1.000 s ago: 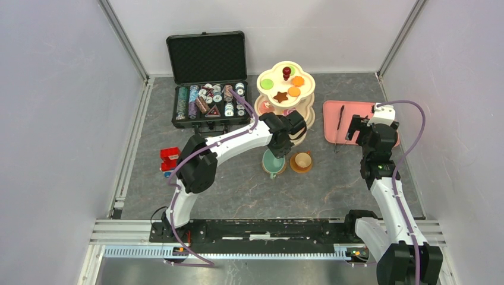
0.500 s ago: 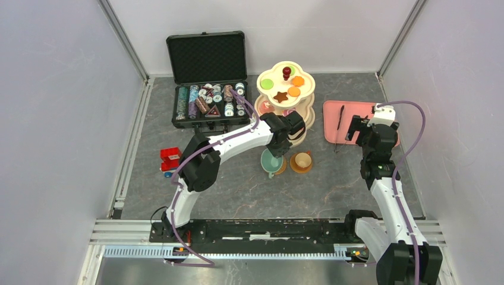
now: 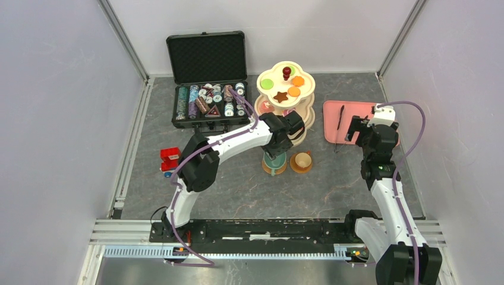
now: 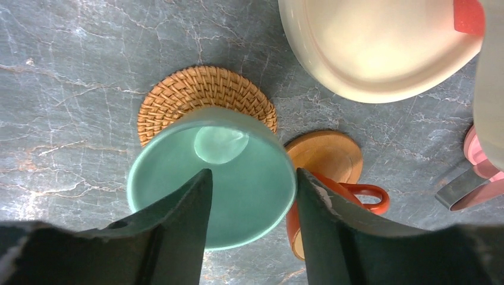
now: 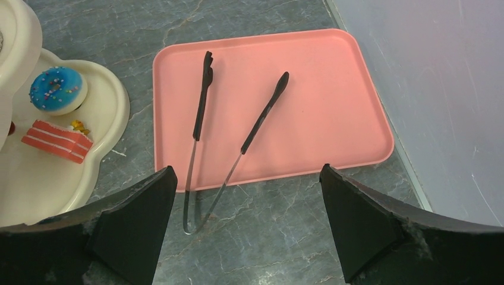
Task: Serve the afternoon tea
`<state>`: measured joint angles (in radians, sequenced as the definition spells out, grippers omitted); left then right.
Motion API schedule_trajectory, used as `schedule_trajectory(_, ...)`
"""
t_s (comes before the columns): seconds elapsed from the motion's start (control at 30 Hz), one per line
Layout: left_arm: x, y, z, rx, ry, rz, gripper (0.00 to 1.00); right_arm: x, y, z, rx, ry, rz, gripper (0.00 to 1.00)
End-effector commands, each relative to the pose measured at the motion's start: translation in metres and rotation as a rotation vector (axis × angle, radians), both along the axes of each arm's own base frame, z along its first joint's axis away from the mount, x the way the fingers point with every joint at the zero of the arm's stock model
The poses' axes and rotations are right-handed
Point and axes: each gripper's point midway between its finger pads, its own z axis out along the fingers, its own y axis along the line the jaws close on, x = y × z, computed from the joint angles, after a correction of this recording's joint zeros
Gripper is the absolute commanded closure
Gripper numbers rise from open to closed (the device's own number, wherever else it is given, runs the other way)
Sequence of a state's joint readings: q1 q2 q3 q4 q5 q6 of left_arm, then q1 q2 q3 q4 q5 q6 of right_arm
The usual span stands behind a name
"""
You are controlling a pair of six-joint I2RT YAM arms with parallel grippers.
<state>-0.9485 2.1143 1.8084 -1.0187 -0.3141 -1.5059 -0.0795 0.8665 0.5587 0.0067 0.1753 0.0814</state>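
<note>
A teal cup (image 4: 238, 172) stands on a woven round saucer (image 4: 202, 89). My left gripper (image 4: 252, 173) hangs over it, open. One finger is inside the cup and the other is outside its rim, on the side of the smaller brown cup (image 4: 291, 225). That cup rests on a smooth wooden saucer (image 4: 327, 155). From above, the teal cup (image 3: 274, 161) and brown cup (image 3: 302, 160) sit in front of the cream three-tier stand (image 3: 285, 89), which carries toy pastries. My right gripper (image 5: 246, 168) is open and holds nothing, near the pink tray (image 5: 321, 119).
Metal tongs (image 5: 202, 101) lie across the tray's left part. A blue doughnut (image 5: 57, 89) and a red cake slice (image 5: 56, 141) sit on the stand's lowest tier. An open black case of chips (image 3: 208, 77) stands at the back left. A red toy car (image 3: 170, 157) is at the left.
The left gripper's jaws have parted from the teal cup's rim, and the cup now rests on the woven saucer. The right arm has not moved.
</note>
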Motion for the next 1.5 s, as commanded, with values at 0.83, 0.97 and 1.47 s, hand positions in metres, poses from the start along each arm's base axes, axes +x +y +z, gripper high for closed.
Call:
schedule_trajectory(0.83,-0.080,0.119,0.301,-0.244,-0.988,-0.697,0.00,-0.080,0.071,0.169,-0.041,-0.274,0.400,0.02)
schedule_trajectory(0.97,-0.108,0.158,0.357,-0.236,-1.206,-0.767,0.00,-0.100,0.072,0.198,-0.064,-0.350,0.392,0.02)
schedule_trajectory(1.47,-0.129,0.280,0.409,-0.037,-1.444,-0.521,0.00,-0.174,0.067,0.268,-0.093,-0.748,0.308,0.02)
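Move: The left hand is at the rim of the green teacup on its woven coaster, with the cup's middle about 2 cm to its left and 3 cm below, neither ahead nor back. The orange cup stands about 6 cm to this hand's right, level with it; the tiered cake stand is roughly 13 cm straight ahead. From the right hand, the green cup lies some 34 cm left, 5 cm back and 14 cm lower, and the tongs about 8 cm left and 6 cm ahead. The left hand, already partly open around the green teacup's rim, opens fully and rises off it some 40 cm, straight up at first, then also swinging left and back away from the cups while the wrist tips up by about 80 degrees until the fingers point forward. The empty right hand draws off too, up about 26 cm and back towards its base with a little drift to the left, its fingers staying wide open and tipping upward as it leaves the tongs and tray. ##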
